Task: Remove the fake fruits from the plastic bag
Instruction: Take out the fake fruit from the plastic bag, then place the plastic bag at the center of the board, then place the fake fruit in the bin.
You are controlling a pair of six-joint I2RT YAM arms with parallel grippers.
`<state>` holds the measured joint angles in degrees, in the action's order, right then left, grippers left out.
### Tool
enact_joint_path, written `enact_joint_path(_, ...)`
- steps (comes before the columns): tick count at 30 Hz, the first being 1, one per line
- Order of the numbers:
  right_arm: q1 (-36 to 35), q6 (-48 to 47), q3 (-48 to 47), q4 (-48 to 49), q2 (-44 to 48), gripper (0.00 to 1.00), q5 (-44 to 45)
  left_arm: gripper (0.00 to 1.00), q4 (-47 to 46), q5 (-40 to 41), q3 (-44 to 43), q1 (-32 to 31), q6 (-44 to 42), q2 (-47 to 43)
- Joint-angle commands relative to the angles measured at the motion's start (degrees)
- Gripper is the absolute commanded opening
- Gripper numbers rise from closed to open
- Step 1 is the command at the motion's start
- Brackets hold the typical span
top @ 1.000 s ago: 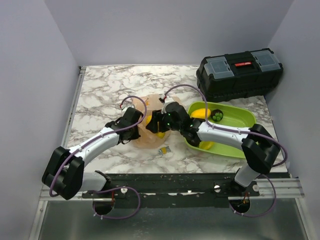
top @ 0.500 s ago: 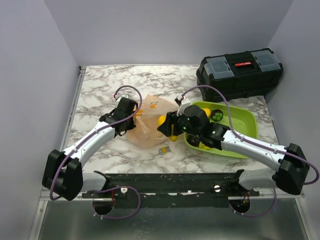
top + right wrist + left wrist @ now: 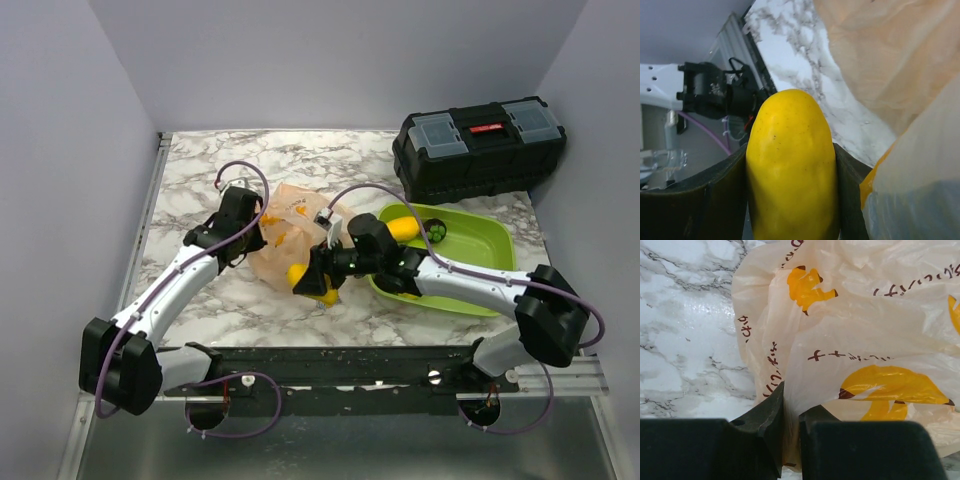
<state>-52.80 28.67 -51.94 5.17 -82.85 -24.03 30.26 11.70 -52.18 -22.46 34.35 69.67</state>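
Note:
The peach-orange plastic bag (image 3: 285,232) stands bunched on the marble table, left of the green tray. My left gripper (image 3: 243,222) is shut on a fold of the bag's left edge; the left wrist view shows the film (image 3: 855,330) pinched between the jaws of the gripper (image 3: 791,432). My right gripper (image 3: 308,280) is at the bag's near side, shut on a yellow oval fruit (image 3: 297,275). In the right wrist view the fruit (image 3: 790,125) fills the gripper (image 3: 790,155), with the bag (image 3: 890,60) to the right. Another yellow fruit (image 3: 403,228) and a green fruit (image 3: 435,232) lie in the tray.
The lime-green tray (image 3: 480,262) lies right of the bag, partly under my right arm. A black toolbox (image 3: 480,145) stands at the back right. A metal rail runs along the table's left edge (image 3: 150,215). The near table edge lies just below the right gripper.
My right gripper has moved toward the near edge, carrying the yellow fruit clear of the bag's mouth. My left gripper has moved back, pulling the bag up with it.

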Motion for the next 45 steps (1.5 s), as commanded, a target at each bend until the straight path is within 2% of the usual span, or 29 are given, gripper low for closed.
enact_joint_path(1,-1.4,2.7,-0.24,8.3,-2.4,0.16,-11.21,0.13,1.4,-2.92,-1.48,1.32,2.18,-3.15)
enact_joint_path(4,-1.46,2.11,-0.96,8.55,-3.47,0.16,-15.66,0.13,1.49,-3.59,-0.86,2.56,3.1,-4.89)
enact_joint_path(8,-1.71,4.34,-0.64,13.05,-5.11,0.16,-27.09,0.13,0.52,-4.73,0.04,4.93,4.94,-6.54)
enact_joint_path(12,-1.87,12.64,2.61,26.37,-5.52,0.16,-39.08,0.13,0.86,-5.4,-0.63,7.49,6.05,-7.6)
enact_joint_path(14,-1.87,13.58,3.76,28.02,-4.91,0.16,-41.06,0.13,0.85,-3.89,-0.78,8.83,6.66,-8.93)
enact_joint_path(18,-1.92,3.83,2.97,13.32,-3.61,0.14,-39.71,0.13,1.19,-1.93,-1.25,11.38,7.75,-12.75)
enact_joint_path(23,-1.87,-1.84,4.55,5.41,-3.4,0.13,-40.54,0.13,0.71,1.77,-1.14,12.8,8.01,-17.74)
enact_joint_path(26,-1.89,-2.94,5.42,3.93,-3.72,0.1,-41.26,0.13,0.06,1.88,-1.64,13.72,7.26,-19.54)
enact_joint_path(29,-1.87,-5.31,5.51,0.55,-2.78,0.09,-38.14,0.13,-0.17,3.13,-2.17,14.0,6.61,-20.24)
enact_joint_path(35,-1.88,-5.75,5.42,0.94,-2.98,0.1,-46.79,0.13,-1.3,3.52,-3.63,15.5,4.66,-19.85)
enact_joint_path(37,-1.9,-6.12,5.54,0.82,-2.78,0.08,-48.03,0.13,-1.9,2.59,-4.49,15.91,4.25,-19.51)
enact_joint_path(41,-1.88,-8.15,4.51,-2.92,-2.55,0.03,-45.79,0.13,-1.96,3.29,-6.21,16.3,3.28,-18.82)
enact_joint_path(43,-1.88,-8.79,4.8,-3.85,-1.7,0.02,-42.64,0.13,-2.44,3.83,-6.04,16.56,2.92,-18.69)
enact_joint_path(45,-1.79,-9.03,4.5,-4.98,-0.76,0.01,-35.85,0.14,-2.79,3.07,-5.21,16.74,2.84,-18.48)
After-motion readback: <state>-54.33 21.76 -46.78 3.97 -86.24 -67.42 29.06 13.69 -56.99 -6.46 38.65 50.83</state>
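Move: The yellow fruit is already out of the plastic bag and in the right fingers. The green tray it is bound for centres about 30 cm to that hand's right, 8 cm ahead and 15 cm below. The bag's middle is some 13 cm ahead, 3 cm left and 8 cm below, and a small sponge sits 4 cm right, 16 cm below. From the left hand, which pinches the bag, its middle is 8 cm right, 7 cm below. The yellow fruit, still gripped, is drawn back about 14 cm away from the plastic bag by the right hand, which swings some 40 degrees counter-clockwise, rising slightly and then sinking as it drifts right. Meanwhile the bag, kept pinched, is lifted by the left hand up and to the left, its fingers tipping up towards level and turning counter-clockwise. ##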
